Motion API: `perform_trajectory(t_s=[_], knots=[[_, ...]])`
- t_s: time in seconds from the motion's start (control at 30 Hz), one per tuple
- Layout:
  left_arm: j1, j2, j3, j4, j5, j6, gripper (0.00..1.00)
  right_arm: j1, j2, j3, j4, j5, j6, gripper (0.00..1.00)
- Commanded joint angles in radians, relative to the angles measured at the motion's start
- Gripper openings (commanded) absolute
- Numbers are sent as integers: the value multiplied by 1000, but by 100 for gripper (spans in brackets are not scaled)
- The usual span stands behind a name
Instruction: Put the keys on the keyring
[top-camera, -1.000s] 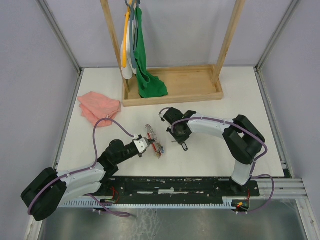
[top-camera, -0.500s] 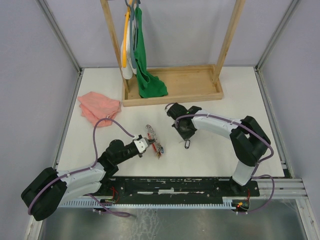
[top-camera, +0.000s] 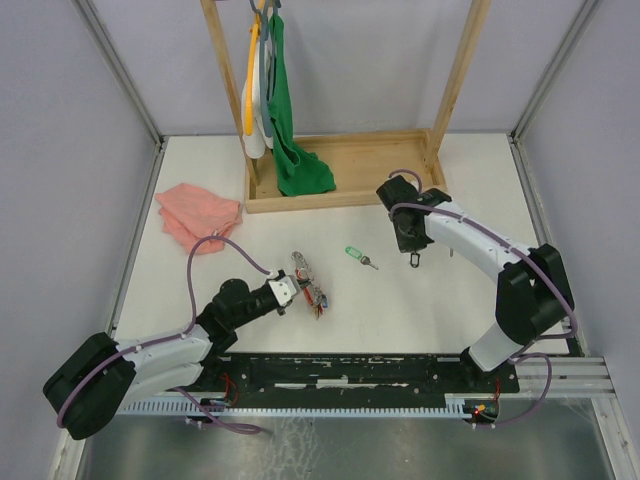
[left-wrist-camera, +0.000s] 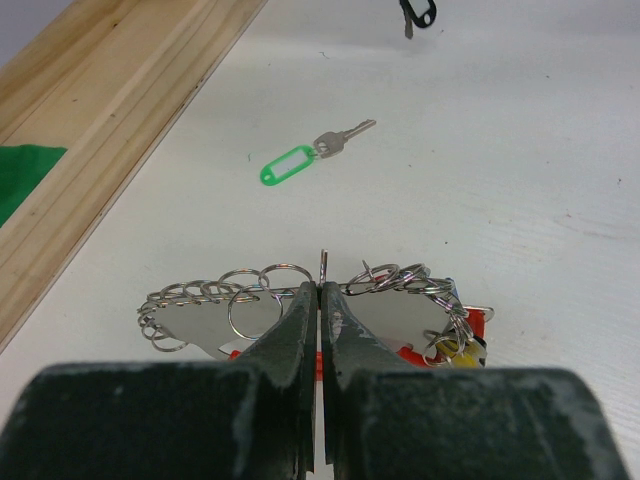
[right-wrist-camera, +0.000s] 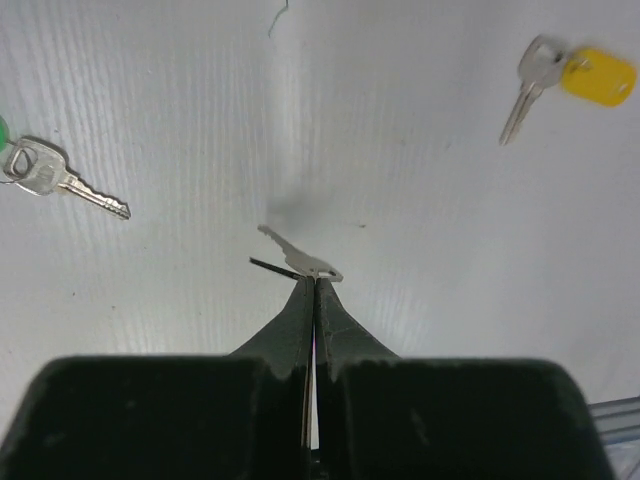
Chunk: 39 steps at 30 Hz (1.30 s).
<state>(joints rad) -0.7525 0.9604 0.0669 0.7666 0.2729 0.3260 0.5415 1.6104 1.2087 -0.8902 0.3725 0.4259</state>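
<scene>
My left gripper (top-camera: 291, 291) is shut on the thin wire of the keyring (top-camera: 311, 282), which is held above the table with a bunch of small rings and red and yellow tags. In the left wrist view the closed jaws (left-wrist-camera: 321, 288) pinch the keyring (left-wrist-camera: 400, 285) at its middle. My right gripper (top-camera: 411, 246) is shut on a black-tagged key (top-camera: 414, 260) and holds it just above the table; the right wrist view shows that key (right-wrist-camera: 305, 262) at the fingertips. A green-tagged key (top-camera: 356, 256) lies loose between the arms. A yellow-tagged key (right-wrist-camera: 570, 78) lies to the right.
A pink cloth (top-camera: 197, 213) lies at the far left. A wooden rack base (top-camera: 345, 185) with posts, hangers and a green cloth (top-camera: 297, 160) stands at the back. The enclosure walls close both sides.
My right arm has moved right and back with the black-tagged key, uncovering the green-tagged key on the table. The left gripper and the keyring have not moved.
</scene>
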Motion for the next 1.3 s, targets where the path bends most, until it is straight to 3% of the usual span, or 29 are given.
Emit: perform_trajectory(t_s=[0.0,0.17,0.63,0.93,1.1,1.2,1.27], knots=[[-1,5,34,102,26,-33,3,3,-23,-106,54,-62,199,1],[1,-1,36,94,32,-33,3,18,-79,-245,198,-210,357,1],[-1,-19,39,85,35,-43,3,177,-64,-360,415,-257,671,1],[-1,-38,34,78,29,-45,3,191,-25,-365,515,-263,788,8],[-1,-43,32,80,26,-45,3,190,-65,-313,463,-244,646,25],[0,-39,34,80,29,-45,3,190,-90,-265,398,-254,520,45],[-1,-41,35,80,30,-45,3,189,-105,-235,359,-263,424,53]])
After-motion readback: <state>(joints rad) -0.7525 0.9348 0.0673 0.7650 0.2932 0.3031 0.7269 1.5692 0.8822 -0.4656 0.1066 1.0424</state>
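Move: Roughly 5 cm back, 11 cm to the left and 8 cm below the right hand, which already holds the black-tag key, is the bare patch of table it is taken to. The green-tag key lies about 12 cm left of the hand and 1 cm farther out, the yellow-tag key some 13 cm right and 4 cm ahead, both 8 cm down. The left hand holds the keyring, some 24 cm left and 7 cm back of the right hand, slightly lower; from the left hand the patch is 16 cm right, 2 cm ahead, 9 cm down. Swooping back and down about 6 cm each, the right hand brings the black-tag key close to the table, then sweeps left about 11 cm at low height to the patch just nearer than the green-tag key, rolling its left side up some 30 degrees and turning clockwise. There the fingers open about halfway, let go and begin to rise, while the left hand keeps its grip on the keyring. ##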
